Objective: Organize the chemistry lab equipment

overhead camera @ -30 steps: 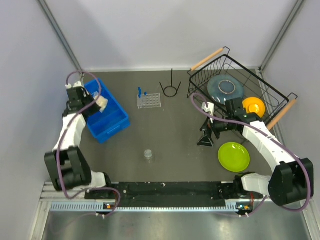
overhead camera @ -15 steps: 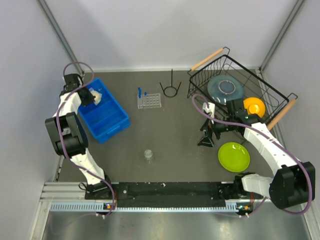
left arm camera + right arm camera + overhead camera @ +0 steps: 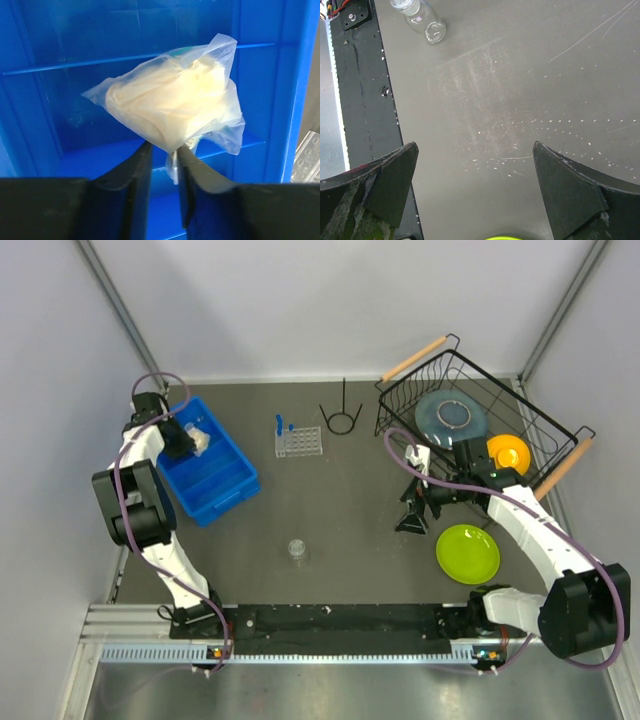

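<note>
My left gripper (image 3: 188, 440) (image 3: 162, 147) is opening at the bottom edge of the clear cream-filled bag (image 3: 170, 107) (image 3: 200, 440) in the far end of the blue bin (image 3: 218, 478). My right gripper (image 3: 412, 521) (image 3: 475, 150) is open and empty, low over the bare table. The small clear bottle (image 3: 297, 549) (image 3: 426, 24) stands near the table's front middle. The clear grid rack (image 3: 299, 441) holds two blue-capped tubes (image 3: 281, 425) at its left end. The black wire ring stand (image 3: 342, 418) stands right of the rack.
A black wire dish basket (image 3: 520, 410) at the back right holds a grey plate (image 3: 450, 413) and an orange bowl (image 3: 508, 452). A green plate (image 3: 467, 553) lies right of my right gripper. The bin's blue walls (image 3: 45, 125) fill the left wrist view.
My left arm has folded back toward the left wall, and the bag shifted slightly toward the bin's far left end. The right arm has not moved.
</note>
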`<state>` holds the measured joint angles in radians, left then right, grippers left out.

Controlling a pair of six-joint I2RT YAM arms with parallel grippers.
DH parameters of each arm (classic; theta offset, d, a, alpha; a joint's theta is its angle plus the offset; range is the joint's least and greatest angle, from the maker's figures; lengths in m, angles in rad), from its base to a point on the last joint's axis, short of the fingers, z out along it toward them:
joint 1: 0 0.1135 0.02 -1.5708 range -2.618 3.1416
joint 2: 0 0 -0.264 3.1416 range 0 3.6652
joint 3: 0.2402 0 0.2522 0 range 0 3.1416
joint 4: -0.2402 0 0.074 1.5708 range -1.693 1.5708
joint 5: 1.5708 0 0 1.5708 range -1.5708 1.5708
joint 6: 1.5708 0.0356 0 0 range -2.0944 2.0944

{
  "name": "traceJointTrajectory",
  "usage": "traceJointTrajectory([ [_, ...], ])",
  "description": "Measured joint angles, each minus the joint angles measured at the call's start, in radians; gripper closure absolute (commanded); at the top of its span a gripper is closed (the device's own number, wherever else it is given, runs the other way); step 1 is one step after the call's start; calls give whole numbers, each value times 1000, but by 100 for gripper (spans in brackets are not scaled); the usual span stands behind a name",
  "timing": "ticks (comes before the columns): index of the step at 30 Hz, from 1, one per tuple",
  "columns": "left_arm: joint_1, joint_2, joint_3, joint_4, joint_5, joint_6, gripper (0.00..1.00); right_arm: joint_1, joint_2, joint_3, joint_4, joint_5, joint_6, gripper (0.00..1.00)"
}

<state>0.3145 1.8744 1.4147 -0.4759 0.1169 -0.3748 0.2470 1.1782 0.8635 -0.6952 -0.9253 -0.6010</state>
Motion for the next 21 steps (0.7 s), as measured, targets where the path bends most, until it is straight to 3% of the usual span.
traceJointTrajectory([
  [5, 0, -20, -3, -10, 3, -6, 46, 0, 0, 0, 0, 0, 0, 1],
  [10, 0, -96, -4, -20, 2, -10, 40, 0, 0, 0, 0, 0, 0, 1],
  [18, 1, -229, -58, -18, 36, -5, 40, 0, -5, 0, 0, 1, -1, 1],
  [21, 1, -264, -93, -18, 68, 5, 48, 0, -7, 0, 0, 1, -1, 1],
])
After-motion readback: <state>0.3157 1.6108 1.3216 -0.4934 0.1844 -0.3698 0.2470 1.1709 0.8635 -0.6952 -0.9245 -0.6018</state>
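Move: The bag of powder lies in the blue bin just at the left fingertips, its middle some 3 cm ahead, 1 cm to the right and 2 cm lower. The bin's middle is about 3 cm back and 5 cm right, and the tube rack roughly 27 cm right and 2 cm ahead. From the right hand the bag is about 53 cm left, 20 cm ahead and 10 cm below. The left fingers open wider, coming free of the bag's tail, and rise about 8 cm, then also ease back. ##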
